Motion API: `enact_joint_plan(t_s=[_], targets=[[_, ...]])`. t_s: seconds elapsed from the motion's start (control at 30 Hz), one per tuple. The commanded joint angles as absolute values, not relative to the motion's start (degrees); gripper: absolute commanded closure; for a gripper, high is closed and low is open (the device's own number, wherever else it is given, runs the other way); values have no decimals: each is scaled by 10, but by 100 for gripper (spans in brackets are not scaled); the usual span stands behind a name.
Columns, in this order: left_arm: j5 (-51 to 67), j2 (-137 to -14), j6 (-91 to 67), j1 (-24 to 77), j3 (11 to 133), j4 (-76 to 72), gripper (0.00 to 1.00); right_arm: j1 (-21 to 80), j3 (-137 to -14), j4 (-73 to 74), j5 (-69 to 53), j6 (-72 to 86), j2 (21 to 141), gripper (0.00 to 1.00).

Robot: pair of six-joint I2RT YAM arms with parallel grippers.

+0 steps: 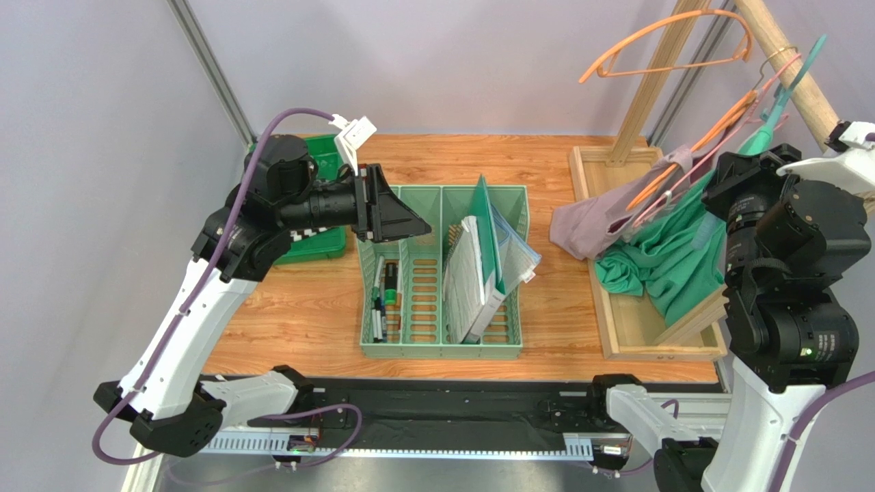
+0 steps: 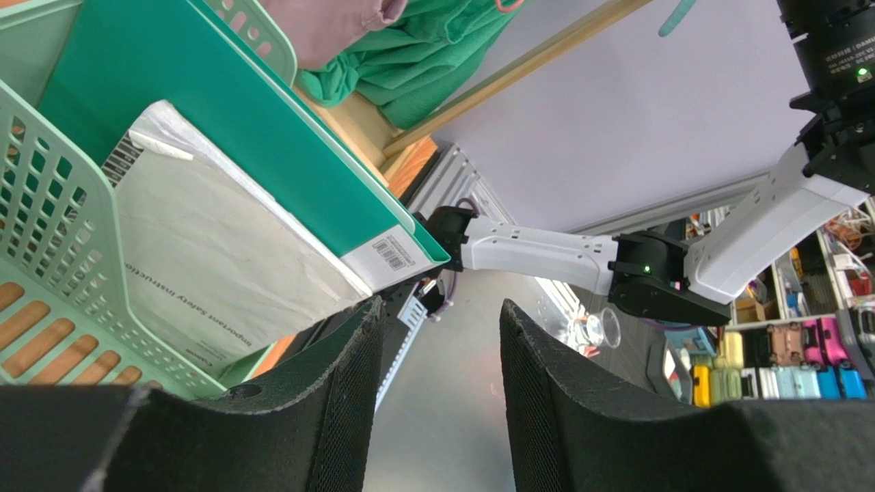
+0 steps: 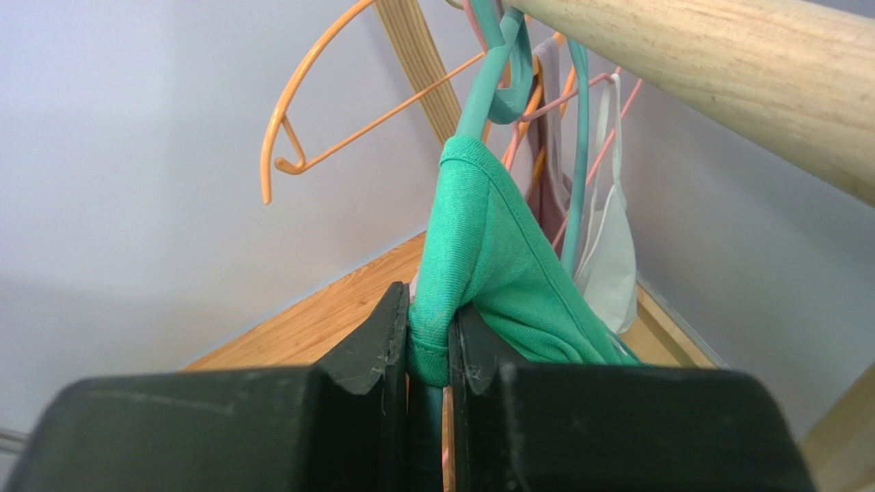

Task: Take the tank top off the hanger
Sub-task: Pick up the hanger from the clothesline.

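A green tank top (image 3: 503,267) hangs by its strap from a teal hanger (image 3: 493,72) on the wooden rail (image 3: 719,62). My right gripper (image 3: 429,328) is shut on the strap's edge just below the hanger's shoulder. From above, the tank top (image 1: 668,261) drapes down from the teal hanger (image 1: 796,77) into the rack's wooden base, with the right wrist beside it. My left gripper (image 1: 416,223) stands open and holds nothing, hovering over the green basket (image 1: 411,349); between its fingertips (image 2: 440,338) only the floor shows.
A mauve garment (image 1: 591,226) hangs from an orange hanger beside the green one. Another orange hanger (image 1: 668,41) hangs higher on the rail. The basket holds papers (image 1: 467,282) and pens (image 1: 382,292). A green bin (image 1: 324,154) stands at the back left.
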State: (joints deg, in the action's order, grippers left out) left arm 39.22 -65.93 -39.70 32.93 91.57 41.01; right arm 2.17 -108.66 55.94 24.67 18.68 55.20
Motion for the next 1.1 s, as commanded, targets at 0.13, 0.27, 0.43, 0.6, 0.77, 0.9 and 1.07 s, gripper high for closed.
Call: enact_joint_plan(t_s=[0.13, 0.27, 0.43, 0.6, 0.77, 0.9, 1.07], targets=[[414, -700, -399, 331, 968, 428, 49, 21, -1105, 516, 173, 250, 479, 100], [418, -717, -396, 331, 982, 430, 50, 21, -1092, 563, 170, 254, 437, 100], [418, -727, -390, 331, 982, 431, 50, 21, -1098, 648, 141, 271, 408, 100], [424, -727, -376, 331, 988, 428, 50, 21, -1100, 736, 103, 261, 380, 100], [459, -726, -385, 334, 989, 386, 50, 21, -1138, 792, 16, 246, 359, 100], [461, -732, -390, 392, 1005, 345, 50, 23, -1206, 844, -54, 250, 372, 100], [374, -768, -339, 513, 1059, 329, 48, 28, -1223, 852, -183, 304, 367, 100]])
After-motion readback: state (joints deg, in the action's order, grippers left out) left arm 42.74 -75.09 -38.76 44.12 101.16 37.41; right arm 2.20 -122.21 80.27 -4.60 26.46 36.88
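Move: The right hand already grips the teal hanger's shoulder through the green tank top. The clear space it is taken to begins some 20 cm back and 10 cm left, about level. The clothesline rod is about 7 cm ahead, 8 cm right and 8 cm higher; the pink hanger is roughly 12 cm straight ahead, and the empty orange hanger 19 cm ahead, 6 cm left. From the left hand, the teal hanger lies about 8 cm ahead, 37 cm right and 8 cm up. Keep the right fingers shut on the hanger and cloth and draw them back about 19 cm, away from the clothesline, easing left; dip slightly midway, recover, and turn the hand some 30 degrees counter-clockwise. Nudge the half-open left gripper forward-right, then swing it right, back and slightly up towards the hanger, turning it clockwise. ##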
